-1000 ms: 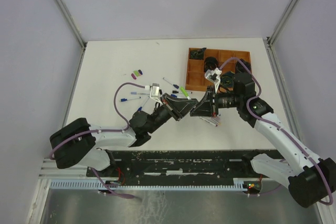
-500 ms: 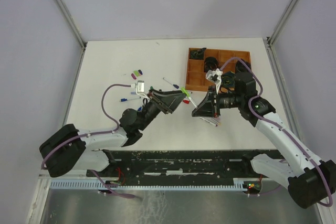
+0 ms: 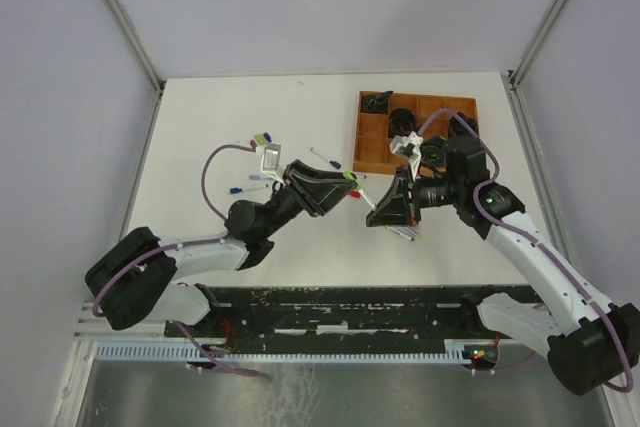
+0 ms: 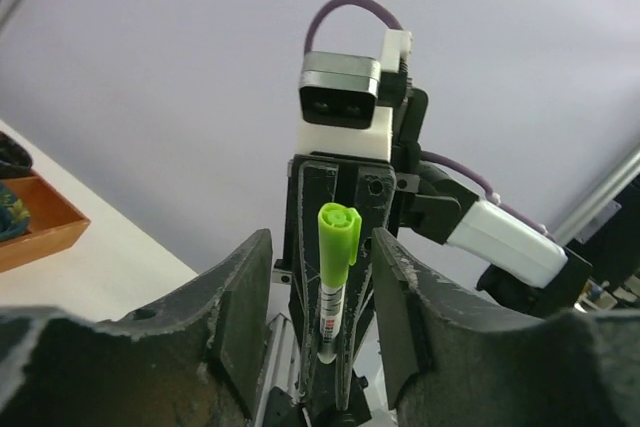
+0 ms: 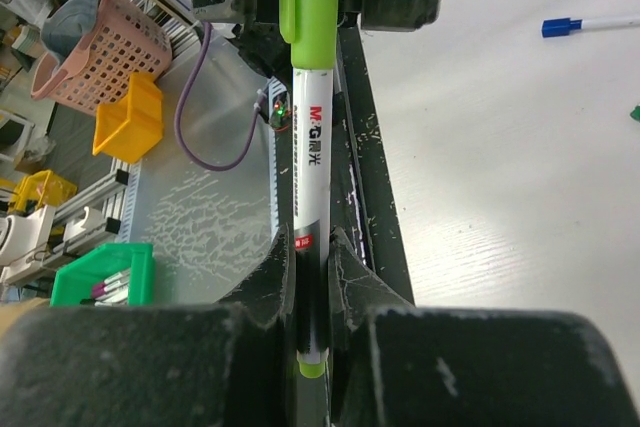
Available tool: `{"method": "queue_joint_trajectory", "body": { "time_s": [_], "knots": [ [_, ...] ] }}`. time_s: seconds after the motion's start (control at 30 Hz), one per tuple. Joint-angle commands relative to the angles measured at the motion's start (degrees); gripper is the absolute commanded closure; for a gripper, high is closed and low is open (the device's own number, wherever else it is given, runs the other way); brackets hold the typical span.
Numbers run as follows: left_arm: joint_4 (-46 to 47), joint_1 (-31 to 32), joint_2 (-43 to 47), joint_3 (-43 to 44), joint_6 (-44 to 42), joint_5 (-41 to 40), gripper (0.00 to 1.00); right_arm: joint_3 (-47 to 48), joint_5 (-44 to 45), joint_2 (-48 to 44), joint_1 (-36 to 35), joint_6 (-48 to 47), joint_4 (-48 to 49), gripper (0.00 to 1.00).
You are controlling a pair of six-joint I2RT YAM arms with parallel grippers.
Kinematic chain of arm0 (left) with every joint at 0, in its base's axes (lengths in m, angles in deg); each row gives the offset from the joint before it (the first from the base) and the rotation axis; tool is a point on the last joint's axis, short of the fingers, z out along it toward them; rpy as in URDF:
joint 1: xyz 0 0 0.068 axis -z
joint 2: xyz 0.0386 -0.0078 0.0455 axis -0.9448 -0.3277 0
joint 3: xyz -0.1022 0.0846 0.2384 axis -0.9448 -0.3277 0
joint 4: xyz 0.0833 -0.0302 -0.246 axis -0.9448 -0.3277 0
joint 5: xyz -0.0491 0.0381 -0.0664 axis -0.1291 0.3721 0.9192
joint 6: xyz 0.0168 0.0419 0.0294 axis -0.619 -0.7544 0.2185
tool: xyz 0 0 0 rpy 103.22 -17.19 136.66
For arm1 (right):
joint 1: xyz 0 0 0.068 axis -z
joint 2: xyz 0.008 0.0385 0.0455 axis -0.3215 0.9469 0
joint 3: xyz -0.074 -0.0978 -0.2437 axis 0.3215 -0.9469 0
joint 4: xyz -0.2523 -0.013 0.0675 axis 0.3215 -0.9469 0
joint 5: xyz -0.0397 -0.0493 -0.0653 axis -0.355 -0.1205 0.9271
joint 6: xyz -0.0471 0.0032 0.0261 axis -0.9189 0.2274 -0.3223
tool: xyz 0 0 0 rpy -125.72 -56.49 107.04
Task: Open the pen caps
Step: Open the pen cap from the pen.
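My right gripper (image 5: 312, 247) is shut on the white-grey barrel of a pen (image 5: 308, 147). The pen's bright green cap (image 4: 337, 232) points at the left arm. My left gripper (image 4: 320, 247) is open, one jaw on each side of the green cap with a gap on both sides. From above, the left gripper (image 3: 335, 190) and right gripper (image 3: 378, 212) face each other over the table's middle, the green cap (image 3: 350, 178) between them. Loose pens (image 3: 241, 189) with blue ends and a purple and a green cap (image 3: 262, 138) lie to the left.
A brown compartment tray (image 3: 367, 147) holding dark items stands at the back right. More pens (image 3: 403, 233) lie on the table under the right gripper. A thin pen (image 3: 324, 157) lies just left of the tray.
My left gripper was shut close against the right gripper; it has opened and drawn back up and to the left. The right gripper has kept its hold on the pen.
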Motion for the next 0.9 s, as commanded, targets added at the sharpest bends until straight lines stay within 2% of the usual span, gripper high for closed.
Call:
{"method": "queue_joint_trajectory", "body": {
  "time_s": [0.0, 0.2, 0.23, 0.3, 0.33, 0.47, 0.53, 0.67, 0.87],
  "knots": [
    [9.63, -0.35, -2.94, 3.23, 2.91, 5.22, 0.53, 2.66, -2.99, 0.68, 0.11, 0.12, 1.6, 0.98],
    [14.86, -0.28, -8.0, 6.04, 5.23, 7.46, 0.7, 2.51, -3.9, 1.02, 0.13, 1.52, 2.56, 0.98],
    [16.24, -0.34, -8.79, 6.22, 5.59, 7.65, 0.75, 2.53, -4.0, 1.13, 0.1, 1.69, 2.65, 0.98],
    [17.99, -0.35, -9.92, 6.79, 6.27, 8.07, 0.93, 2.55, -4.1, 1.35, 0.08, 2.05, 2.87, 0.98],
    [18.47, -0.35, -10.3, 6.96, 6.41, 8.08, 0.97, 2.5, -4.23, 1.37, 0.13, 2.21, 2.97, 0.98],
    [18.71, -1.3, -8.46, 6.07, 5.13, 6.78, 0.97, 2.48, -4.45, 1.7, 0.06, 2.61, 3.25, 0.98],
    [18.75, -4.18, -6.41, 5.53, 5.27, 5.93, 0.97, 2.3, -4.4, 1.84, 0.11, 2.81, 3.39, 0.98],
    [18.69, -13.44, -3.13, 6.01, 9.85, 5.36, 0.97, 2.13, -4.22, 2.69, 0.11, 3.16, 3.49, 0.98],
    [18.7, -24.35, -2.8, 12.98, 16.24, 6.17, 0.97, 2.25, -3.94, 4.28, 0.02, 2.78, 2.65, 0.98]
  ]
}}
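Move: The green cap lies about 2 cm to the right of the left hand and 1 cm above it, between the spread fingers; from the right hand, which already grips the pen's other end, it is some 5 cm ahead, 7 cm left and 4 cm up. On the table about 30 cm below the left hand, the red-capped marker is about 17 cm ahead and 2 cm right, and the removed caps some 33 cm ahead and 21 cm left. The opened pens lie about 8 cm ahead, 8 cm right and 24 cm below the right hand. The left hand eases about 2 cm right onto the green cap while its half-open fingers close and pinch it, and the right hand keeps its grip on the lower end of the pen and stays nearly in place. With the fingers kept shut, the left hand then pulls left, forward and up, slowly for the first centimetre or two and then fast, some 13 cm in all away from the right hand, turning about 15 degrees counter-clockwise as it goes. ##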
